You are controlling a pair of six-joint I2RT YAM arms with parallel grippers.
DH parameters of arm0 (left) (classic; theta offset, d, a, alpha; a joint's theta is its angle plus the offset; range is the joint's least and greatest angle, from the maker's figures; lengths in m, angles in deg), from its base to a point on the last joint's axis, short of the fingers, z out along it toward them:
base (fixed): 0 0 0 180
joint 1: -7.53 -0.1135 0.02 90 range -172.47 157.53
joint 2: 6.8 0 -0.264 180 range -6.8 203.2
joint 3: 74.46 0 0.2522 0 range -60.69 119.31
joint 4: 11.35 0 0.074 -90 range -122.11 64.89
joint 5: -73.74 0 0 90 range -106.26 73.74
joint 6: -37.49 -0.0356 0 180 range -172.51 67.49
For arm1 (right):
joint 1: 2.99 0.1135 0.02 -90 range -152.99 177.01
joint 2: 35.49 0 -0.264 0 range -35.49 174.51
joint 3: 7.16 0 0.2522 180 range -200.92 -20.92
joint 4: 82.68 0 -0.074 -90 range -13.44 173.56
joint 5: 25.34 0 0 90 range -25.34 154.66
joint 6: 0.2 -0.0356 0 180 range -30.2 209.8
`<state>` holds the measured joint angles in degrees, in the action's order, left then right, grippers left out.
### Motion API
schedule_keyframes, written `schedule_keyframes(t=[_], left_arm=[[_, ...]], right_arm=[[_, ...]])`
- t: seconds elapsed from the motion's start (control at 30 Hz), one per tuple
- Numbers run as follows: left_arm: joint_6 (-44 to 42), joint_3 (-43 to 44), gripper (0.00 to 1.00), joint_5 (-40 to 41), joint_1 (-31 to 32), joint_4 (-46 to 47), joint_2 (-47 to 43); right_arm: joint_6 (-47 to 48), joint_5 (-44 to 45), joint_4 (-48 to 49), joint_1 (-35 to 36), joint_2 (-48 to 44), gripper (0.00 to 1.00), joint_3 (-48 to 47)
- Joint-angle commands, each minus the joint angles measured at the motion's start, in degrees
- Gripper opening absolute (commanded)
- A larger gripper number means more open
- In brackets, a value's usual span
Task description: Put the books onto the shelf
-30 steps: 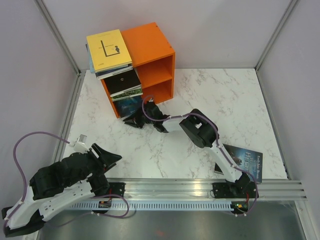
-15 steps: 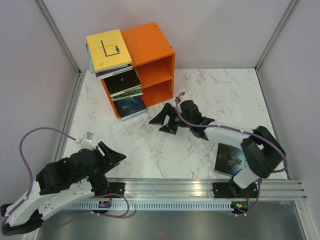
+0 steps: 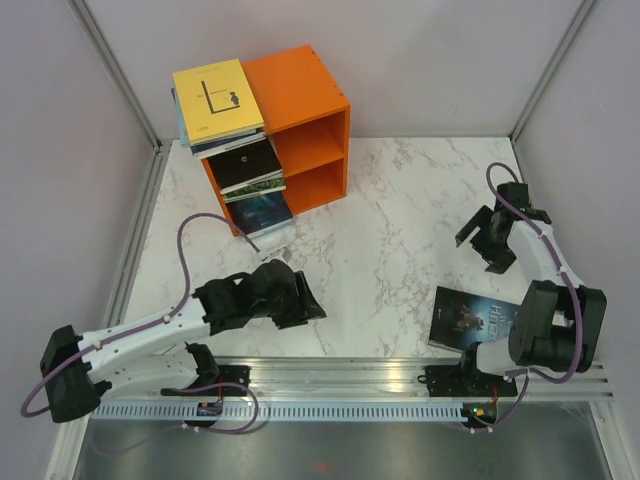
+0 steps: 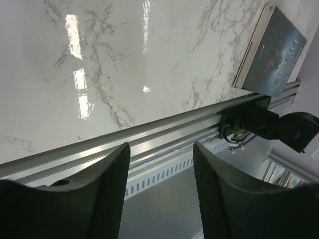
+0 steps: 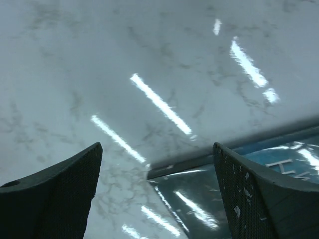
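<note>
The orange shelf (image 3: 305,105) stands at the table's back left. A yellow book (image 3: 217,98) tops a small stack at its left end. Below that a black book (image 3: 246,165) and a teal-blue book (image 3: 263,212) stick out of the two compartments. One dark book (image 3: 477,320) lies flat at the front right, also seen as a dark book (image 4: 275,50) and as a glossy cover (image 5: 239,199). My right gripper (image 3: 484,247) hangs open just behind it, right gripper (image 5: 157,149) jaws wide over its corner. My left gripper (image 3: 303,303) is open and empty near the front middle, left gripper (image 4: 160,149) over the table.
An aluminium rail (image 3: 400,375) runs along the table's near edge and carries both arm bases. Grey walls with metal posts close in the table on the left, back and right. The right arm's base (image 4: 264,124) sits beside the lying book.
My right arm swung from the shelf's lower compartment to the right side and opened its jaws; the teal-blue book stayed at the shelf. My left arm reached out towards the table's front middle.
</note>
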<state>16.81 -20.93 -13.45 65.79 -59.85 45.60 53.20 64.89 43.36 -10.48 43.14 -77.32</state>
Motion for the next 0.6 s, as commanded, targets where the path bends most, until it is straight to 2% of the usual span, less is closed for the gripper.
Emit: schedule_keyframes(t=[0.0, 0.07, 0.1, 0.2, 0.4, 0.57], left_arm=[[-5.4, 3.1, 0.57, -7.2, 0.1, 12.0, 6.2], [-6.1, 4.3, 0.57, -8.7, 0.1, 13.4, 9.2], [-6.3, 4.6, 0.57, -9.6, 0.1, 13.6, 9.9], [-6.5, 4.6, 0.56, -10.6, 0.1, 14.3, 10.9], [-7.1, 2.9, 0.56, -12.5, 0.1, 14.4, 8.9], [-9.0, 3.2, 0.56, -14.0, 0.0, 13.6, 8.3]], right_arm=[[8.6, 8.2, -12.7, -5.0, 3.7, 0.94, -2.8], [9.8, 12.2, -13.2, -6.6, 4.9, 0.94, -3.3], [9.7, 18.6, -13.4, -7.2, 5.5, 0.94, -3.4], [8.7, 25.0, -13.3, -9.2, 7.5, 0.95, -4.0], [6.8, 25.5, -10.2, -23.4, 13.7, 0.94, -4.3], [3.5, 24.3, -6.8, -28.0, 15.5, 0.94, -1.0]])
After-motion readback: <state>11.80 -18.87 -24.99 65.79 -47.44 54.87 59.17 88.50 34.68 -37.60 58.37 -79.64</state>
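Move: The last book, the dark blue one, lies flat about 15 cm straight back from the right hand and some 9 cm lower. The side rail runs roughly 21 cm to this hand's right, level with it fore and aft and about 10 cm below; the front rail crosses some 24 cm straight back, 10 cm lower. From the left hand the book is about 39 cm right, 3 cm ahead and 12 cm lower. Sweep the right gripper some 18 cm right and 12 cm back while sinking about 6 cm, around the book's far right corner towards its right-hand end. Tip the fingers to near vertical and turn them clockwise, keeping them wide open. Bring the empty left gripper about 5 cm right, first dipping slightly, then rising. ##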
